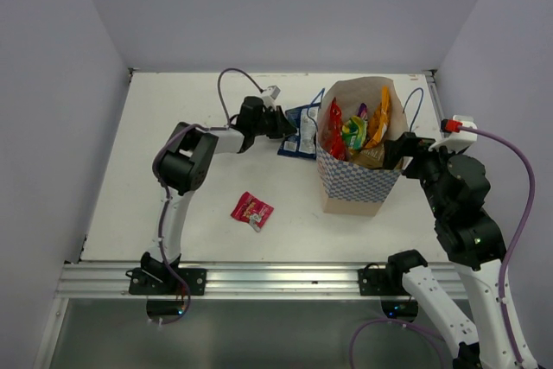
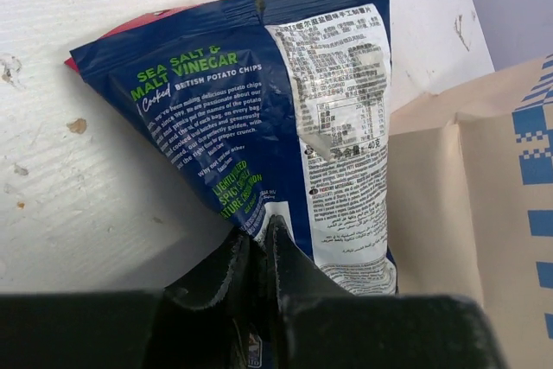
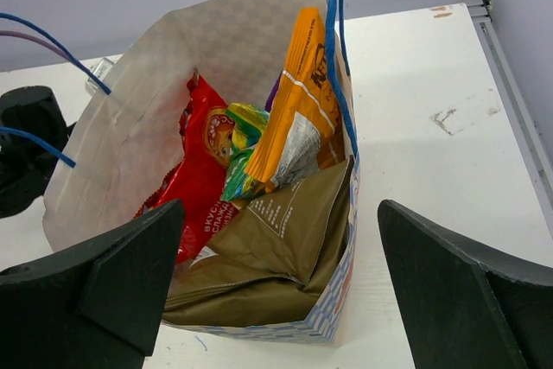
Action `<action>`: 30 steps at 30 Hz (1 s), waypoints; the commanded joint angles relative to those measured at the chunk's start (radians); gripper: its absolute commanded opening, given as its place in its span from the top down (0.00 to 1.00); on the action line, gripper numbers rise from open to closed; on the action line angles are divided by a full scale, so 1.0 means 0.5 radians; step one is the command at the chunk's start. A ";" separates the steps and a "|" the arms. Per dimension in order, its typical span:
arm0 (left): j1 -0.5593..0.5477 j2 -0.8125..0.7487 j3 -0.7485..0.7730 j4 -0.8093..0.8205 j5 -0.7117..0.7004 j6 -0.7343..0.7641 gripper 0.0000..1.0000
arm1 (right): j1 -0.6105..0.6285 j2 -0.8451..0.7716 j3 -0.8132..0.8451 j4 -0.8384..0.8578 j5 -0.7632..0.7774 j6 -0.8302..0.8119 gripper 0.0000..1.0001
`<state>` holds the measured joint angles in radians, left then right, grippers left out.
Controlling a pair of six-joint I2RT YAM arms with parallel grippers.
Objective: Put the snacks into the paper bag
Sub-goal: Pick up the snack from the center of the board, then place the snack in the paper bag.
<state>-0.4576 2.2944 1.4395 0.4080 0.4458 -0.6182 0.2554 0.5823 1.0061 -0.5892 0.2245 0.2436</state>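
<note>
A dark blue chip packet (image 2: pixel 233 110) lies flat on the table just left of the paper bag (image 2: pixel 458 205). My left gripper (image 2: pixel 257 232) is shut on that packet's near edge, seen from above at the left gripper (image 1: pixel 285 124) and the packet (image 1: pixel 301 134). The paper bag (image 1: pixel 359 189) stands upright and holds red (image 3: pixel 203 170), yellow-green (image 3: pixel 246 149), orange (image 3: pixel 298 101) and olive-brown (image 3: pixel 285 231) snacks. A small pink-red packet (image 1: pixel 251 210) lies alone on the table. My right gripper (image 3: pixel 281 213) hangs open beside the bag's right side (image 1: pixel 399 149).
The bag's blue cord handles (image 3: pixel 339 58) stick up at its rim. The table's back wall and right edge rail (image 1: pixel 435 92) lie close to the bag. The left arm's cable (image 1: pixel 226 88) loops over the table behind it.
</note>
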 commanded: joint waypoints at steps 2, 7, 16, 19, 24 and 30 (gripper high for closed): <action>0.047 -0.100 -0.127 0.074 -0.029 0.034 0.99 | 0.008 0.013 0.065 0.049 -0.026 0.004 0.02; 0.068 -0.241 -0.219 0.022 -0.094 0.083 1.00 | 0.005 0.020 0.065 0.052 -0.032 0.010 0.02; 0.078 -0.560 -0.112 -0.386 -0.324 0.172 1.00 | 0.008 0.035 0.068 0.055 -0.035 0.007 0.02; 0.078 -0.655 -0.057 -0.469 -0.361 0.178 1.00 | 0.005 0.035 0.071 0.052 -0.029 0.004 0.02; 0.078 -0.815 -0.001 -0.576 -0.474 0.187 1.00 | 0.008 0.029 0.071 0.049 -0.026 0.001 0.02; 0.078 -1.088 -0.004 -0.614 -0.624 0.184 1.00 | 0.005 0.026 0.062 0.055 -0.029 0.001 0.02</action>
<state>-0.4259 1.8442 1.3975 0.0914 0.1871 -0.5404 0.2554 0.5949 1.0061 -0.5892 0.2173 0.2451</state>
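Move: The left fingers are already shut on the left side of the blue chip bag, whose middle lies about 4 cm to their right and 1 cm ahead, still on the table. The paper bag stands some 16 cm right of and 16 cm back from this hand; its middle is about 11 cm higher. A small red packet peeps out about 4 cm right and 5 cm ahead. From the right hand the paper bag's middle is roughly 6 cm ahead, 7 cm left and 19 cm below. Keeping its pinch on the blue chip bag's side, the left hand first slides a couple of centimetres left just above the table, then climbs steeply, about 16 cm in all. It drifts some 7 cm left on the whole, away from the paper bag, while the wrist swings about 15 degrees counter-clockwise and the fingertips lift slightly. ##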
